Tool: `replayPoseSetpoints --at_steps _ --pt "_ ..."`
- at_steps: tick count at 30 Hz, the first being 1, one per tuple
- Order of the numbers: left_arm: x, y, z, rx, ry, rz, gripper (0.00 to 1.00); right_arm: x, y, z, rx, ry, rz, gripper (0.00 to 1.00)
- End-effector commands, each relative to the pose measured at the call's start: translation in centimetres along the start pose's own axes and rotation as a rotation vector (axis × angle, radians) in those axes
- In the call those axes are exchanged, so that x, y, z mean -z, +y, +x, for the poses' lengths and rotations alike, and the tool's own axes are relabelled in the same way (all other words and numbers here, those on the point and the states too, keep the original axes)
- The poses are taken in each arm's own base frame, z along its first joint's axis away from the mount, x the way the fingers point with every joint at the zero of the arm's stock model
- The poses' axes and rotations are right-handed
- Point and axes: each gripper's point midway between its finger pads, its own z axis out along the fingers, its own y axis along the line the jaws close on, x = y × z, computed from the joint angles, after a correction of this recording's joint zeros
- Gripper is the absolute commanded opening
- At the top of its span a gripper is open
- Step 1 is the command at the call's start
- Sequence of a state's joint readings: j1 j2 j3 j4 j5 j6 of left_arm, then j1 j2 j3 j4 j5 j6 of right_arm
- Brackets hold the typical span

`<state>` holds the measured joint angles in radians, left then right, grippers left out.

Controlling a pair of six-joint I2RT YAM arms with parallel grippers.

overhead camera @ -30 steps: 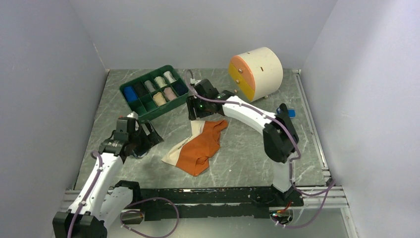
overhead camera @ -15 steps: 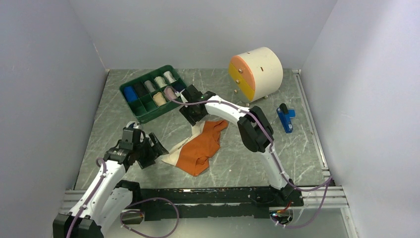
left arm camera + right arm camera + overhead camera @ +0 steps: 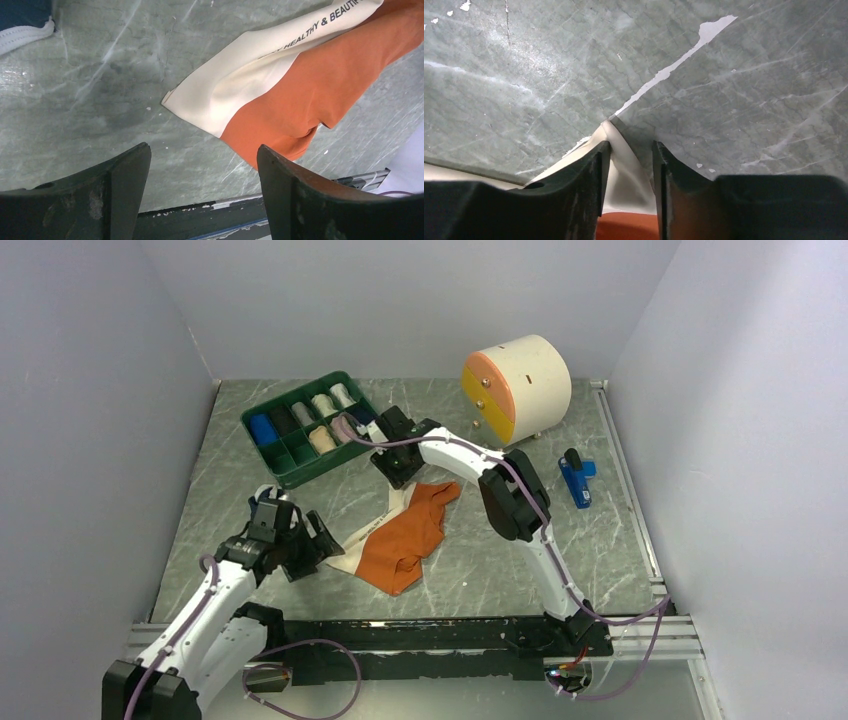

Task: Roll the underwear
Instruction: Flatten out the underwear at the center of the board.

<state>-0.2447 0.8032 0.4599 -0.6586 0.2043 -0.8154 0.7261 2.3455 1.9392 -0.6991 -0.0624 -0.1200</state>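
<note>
The orange-rust underwear [image 3: 405, 535] lies flat mid-table, its cream parts toward the left and far edges. My right gripper [image 3: 400, 472] is down at its far cream corner. In the right wrist view the jaws [image 3: 630, 145] stand half closed astride that corner, and the cream cloth [image 3: 626, 175] rises as a ridge between them. My left gripper [image 3: 318, 545] hovers open just left of the near cream corner. In the left wrist view the underwear [image 3: 300, 75] lies ahead of the open gripper [image 3: 202, 147] with bare table between the fingers. A navy cloth with white trim [image 3: 20, 20] shows at the top left corner.
A green compartment tray [image 3: 300, 478] holding several cloth rolls stands at the back left, close to the right wrist. A cream cylinder with an orange and yellow face [image 3: 520, 385] sits at the back right. A small blue object [image 3: 573, 480] lies right of the underwear.
The left gripper has moved right and nearer, toward the underwear's cream corner. The right gripper has shifted onto the far cream corner and its jaws have narrowed.
</note>
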Motion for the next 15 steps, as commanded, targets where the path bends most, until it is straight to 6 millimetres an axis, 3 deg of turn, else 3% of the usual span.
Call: replayPoseSetpoints --at_steps 1,5,8,12,15 --pt "-0.6 -0.2 -0.2 0.012 -0.016 -0.005 0.82 -1.4 0.7 4.3 -0.025 0.105 -0.047 0.37" --pt "-1.0 -0.3 0.1 0.001 -0.007 -0.015 0.81 -1.3 0.4 4.4 -0.068 0.068 -0.021 0.19" --pt "-1.4 -0.4 0.2 -0.008 -0.005 -0.022 0.81 -0.2 -0.9 2.4 -0.119 0.003 0.049 0.02" --pt "-2.2 -0.6 0.1 -0.028 -0.003 -0.043 0.80 2.6 -2.7 -0.7 -0.221 -0.114 0.110 0.00" --pt "-2.6 -0.4 -0.6 -0.038 -0.022 -0.077 0.78 4.9 -3.5 -2.0 -0.297 -0.205 0.101 0.00"
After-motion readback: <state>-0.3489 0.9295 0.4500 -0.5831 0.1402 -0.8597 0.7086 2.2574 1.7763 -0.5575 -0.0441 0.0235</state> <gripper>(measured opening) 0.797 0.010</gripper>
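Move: The right hand hangs low right over the underwear waistband's far corner, which lies between its half-open fingers, about 1 cm below; the orange body's middle is some 14 cm back from that hand. The green tray's middle is about 14 cm ahead and 21 cm left of it. For the left hand, the waistband's near corner lies roughly 2 cm ahead, 1 cm right and 5 cm below, with the dark blue garment some 14 cm ahead and 13 cm left. The right fingers close and pinch the waistband's far corner against the table, the hand staying within about a centimetre of its place and turning some 10 degrees clockwise once shut. Meanwhile the left hand, fingers kept wide open, sinks about 2 cm and shifts about 1 cm right towards the near corner, without gripping it yet. ##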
